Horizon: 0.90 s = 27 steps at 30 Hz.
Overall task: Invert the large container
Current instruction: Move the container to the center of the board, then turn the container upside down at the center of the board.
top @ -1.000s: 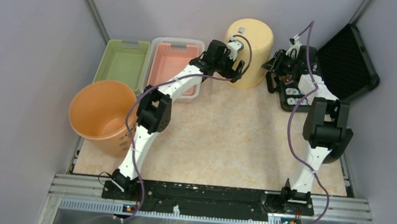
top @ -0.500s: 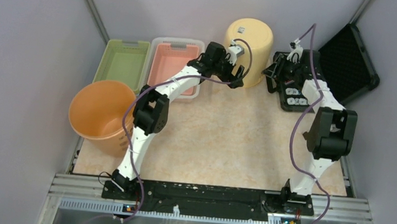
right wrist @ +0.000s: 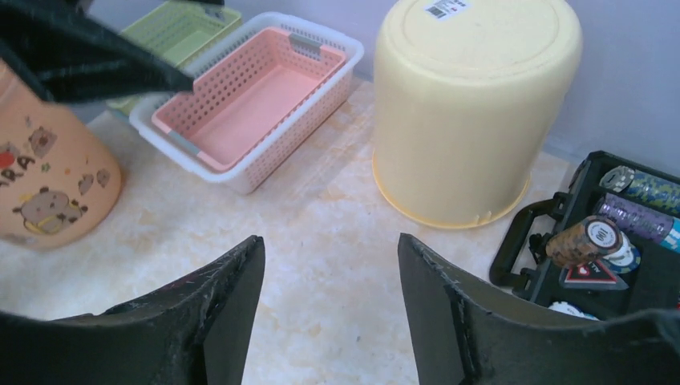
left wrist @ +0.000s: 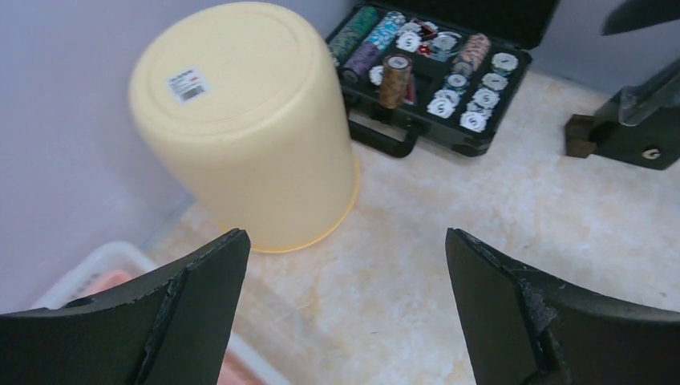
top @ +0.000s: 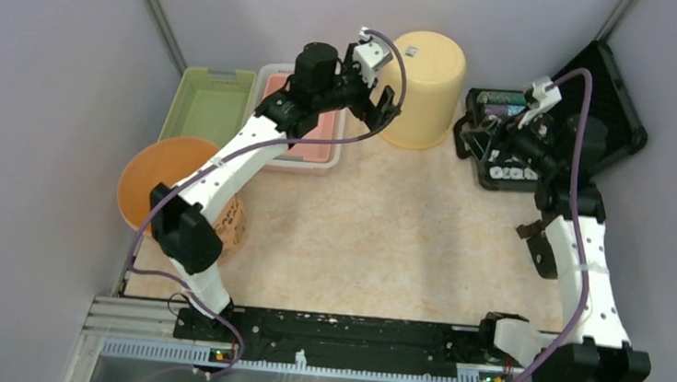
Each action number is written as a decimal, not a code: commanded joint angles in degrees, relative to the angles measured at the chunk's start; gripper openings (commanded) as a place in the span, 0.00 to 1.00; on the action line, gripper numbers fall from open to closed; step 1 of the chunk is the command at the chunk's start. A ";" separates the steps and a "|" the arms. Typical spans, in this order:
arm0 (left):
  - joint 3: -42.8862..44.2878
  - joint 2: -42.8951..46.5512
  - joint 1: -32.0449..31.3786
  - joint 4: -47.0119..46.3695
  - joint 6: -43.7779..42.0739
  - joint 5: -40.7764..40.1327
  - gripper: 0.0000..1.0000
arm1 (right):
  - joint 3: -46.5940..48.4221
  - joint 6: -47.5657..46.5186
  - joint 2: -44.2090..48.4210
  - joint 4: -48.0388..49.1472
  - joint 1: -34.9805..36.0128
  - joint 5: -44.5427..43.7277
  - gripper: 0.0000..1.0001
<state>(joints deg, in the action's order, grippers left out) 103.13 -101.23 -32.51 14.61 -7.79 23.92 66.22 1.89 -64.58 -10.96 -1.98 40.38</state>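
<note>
The large container is a pale yellow bucket standing upside down at the back of the table, its labelled base facing up. It also shows in the left wrist view and the right wrist view. My left gripper hovers just left of it, open and empty, with table showing between its fingers. My right gripper is to the container's right, over the edge of the chip case, open with nothing in it. Neither gripper touches the container.
An upright orange bucket stands at the left edge. A pink basket and a green basket sit at the back left. An open black case of poker chips lies at the back right, close to the container.
Both grippers have drawn away from the yellow container. The left arm rose and swung left; the right arm swung out to the right and its jaws widened.
</note>
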 commanded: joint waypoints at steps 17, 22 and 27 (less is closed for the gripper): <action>-8.76 20.07 0.05 24.68 -22.45 -20.10 0.99 | -20.43 -14.84 19.92 2.83 0.57 13.46 0.75; -17.85 33.81 0.12 27.91 -28.00 -24.79 0.99 | -21.15 -15.60 19.43 2.60 0.92 14.69 0.82; -21.17 42.15 1.72 35.83 -31.11 -26.64 0.99 | -21.63 -16.35 19.40 2.21 0.97 15.03 0.99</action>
<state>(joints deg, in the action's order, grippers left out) 84.97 -62.43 -31.97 42.85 -34.79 0.30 44.77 -12.34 -45.15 -10.28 -1.61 53.52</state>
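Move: The orange container stands about 36 cm to the left of the left hand and 19 cm back, its middle some 20 cm lower; from the right hand it is about 54 cm left and 13 cm back. Low down, the pink basket lies 13 cm ahead and 20 cm left of the left hand, the green basket 12 cm ahead and 42 cm left. The upturned cream container is 18 cm ahead of the left hand and 7 cm right. Leftward and back, the wide-open left hand swings away from the upturned cream container towards the orange one, some 19 cm left and 13 cm back, dipping first and then rising, while it rolls its left side up nearly 30 degrees. The right hand draws back about 9 cm from the cream container, sinking 6 cm, turning a little counter-clockwise and opening its fingers nearly fully; neither touches anything. ##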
